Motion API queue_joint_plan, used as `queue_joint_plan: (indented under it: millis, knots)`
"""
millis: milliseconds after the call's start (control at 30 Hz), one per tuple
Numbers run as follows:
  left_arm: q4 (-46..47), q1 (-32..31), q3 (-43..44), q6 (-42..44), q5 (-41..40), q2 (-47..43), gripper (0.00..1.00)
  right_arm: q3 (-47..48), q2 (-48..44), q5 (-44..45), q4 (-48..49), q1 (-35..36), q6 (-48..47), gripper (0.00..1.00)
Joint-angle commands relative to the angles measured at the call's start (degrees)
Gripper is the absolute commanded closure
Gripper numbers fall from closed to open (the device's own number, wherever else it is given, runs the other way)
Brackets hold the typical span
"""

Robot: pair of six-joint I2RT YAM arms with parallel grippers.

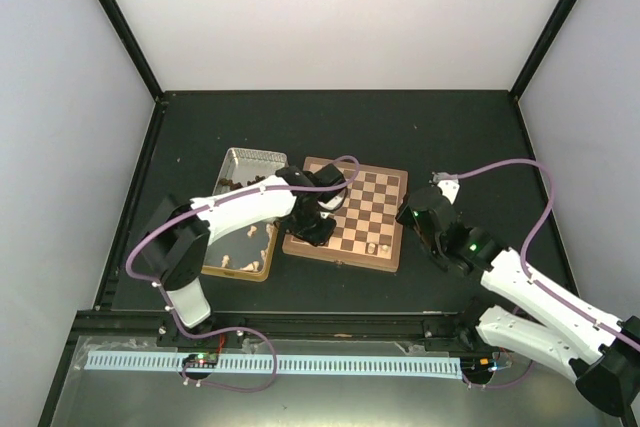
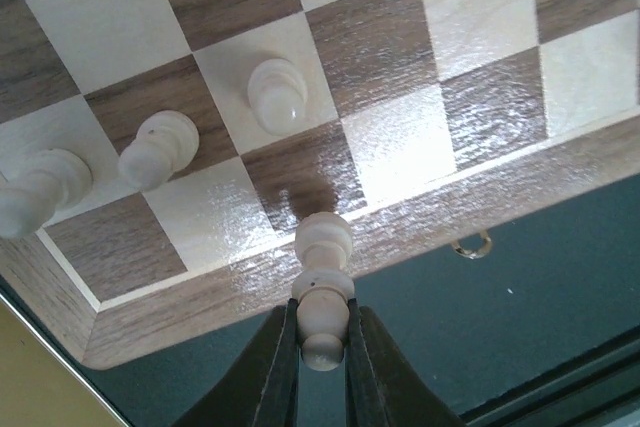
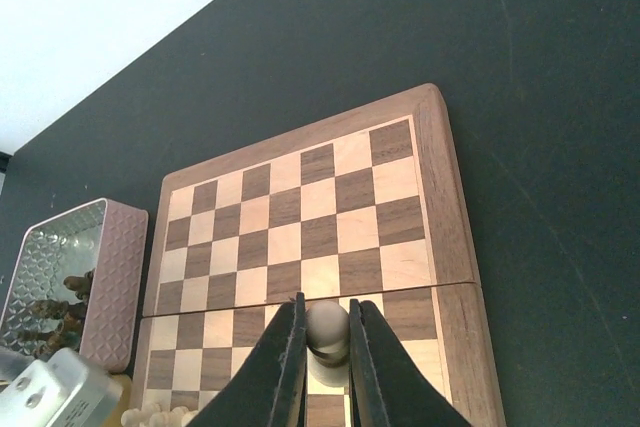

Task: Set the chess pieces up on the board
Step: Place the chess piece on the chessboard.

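The board (image 1: 352, 209) lies mid-table. My left gripper (image 1: 313, 230) hangs over its near left corner. In the left wrist view the left gripper (image 2: 322, 335) is shut on a cream chess piece (image 2: 323, 247) that hangs above the board's wooden border (image 2: 420, 227). Three cream pieces (image 2: 276, 95) stand on squares just beyond. My right gripper (image 1: 409, 214) is at the board's right edge. In the right wrist view the right gripper (image 3: 327, 347) is shut on the round head of a cream pawn (image 3: 327, 324) over the board (image 3: 300, 217).
A silver tin tray (image 1: 252, 160) with dark pieces and a gold-sided tray (image 1: 262, 269) with cream pieces sit left of the board. The tray with dark pieces (image 3: 118, 277) also shows in the right wrist view. Two cream pieces (image 1: 378, 247) stand near the board's front edge.
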Motion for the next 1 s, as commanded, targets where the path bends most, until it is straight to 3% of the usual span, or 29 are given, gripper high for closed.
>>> queue_joint_plan:
  millis: [0,167,433,767,967]
  knots:
    - [-2.88,-0.45,3.31,0.48,-2.59,1.99,0.94,-0.98,-2.01,3.11,0.54,-0.36,-0.35,0.88]
    - [-1.81,-0.5,4.27,0.68,-1.43,3.85,0.89,-2.05,-3.22,3.4,0.46,-0.35,0.25,0.88]
    - [0.8,-0.34,3.64,0.44,0.82,2.45,0.64,-2.02,-3.86,3.22,0.11,-0.33,0.32,0.88]
    - [8.13,1.58,-4.44,-4.23,-0.77,-6.08,0.62,-1.89,-3.49,2.7,0.0,-0.35,0.6,0.88]
    - [10.28,1.73,-6.08,-4.26,2.51,-5.2,0.62,-1.73,-2.81,2.02,0.23,-0.4,0.74,0.88]
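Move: The left gripper holds a white chess piece just above its square, the third from the left in the board's nearest row. The square's top is about 4 cm below and 1 cm ahead, with no sideways offset. White pieces stand in the row beyond: one about 4 cm ahead and 1 cm right, one 4 cm ahead and 2 cm left, one 4 cm ahead and 4 cm left. From the right gripper, the square lies some 13 cm left, 6 cm back and 15 cm below. Bring the left gripper straight down about 1 cm, easing slightly forward, to set the held piece's foot on the third square of the nearest row. Open the fingers partway to let go of the piece, then lift back up some 2.5 cm with the wrist tilting back a few degrees. ##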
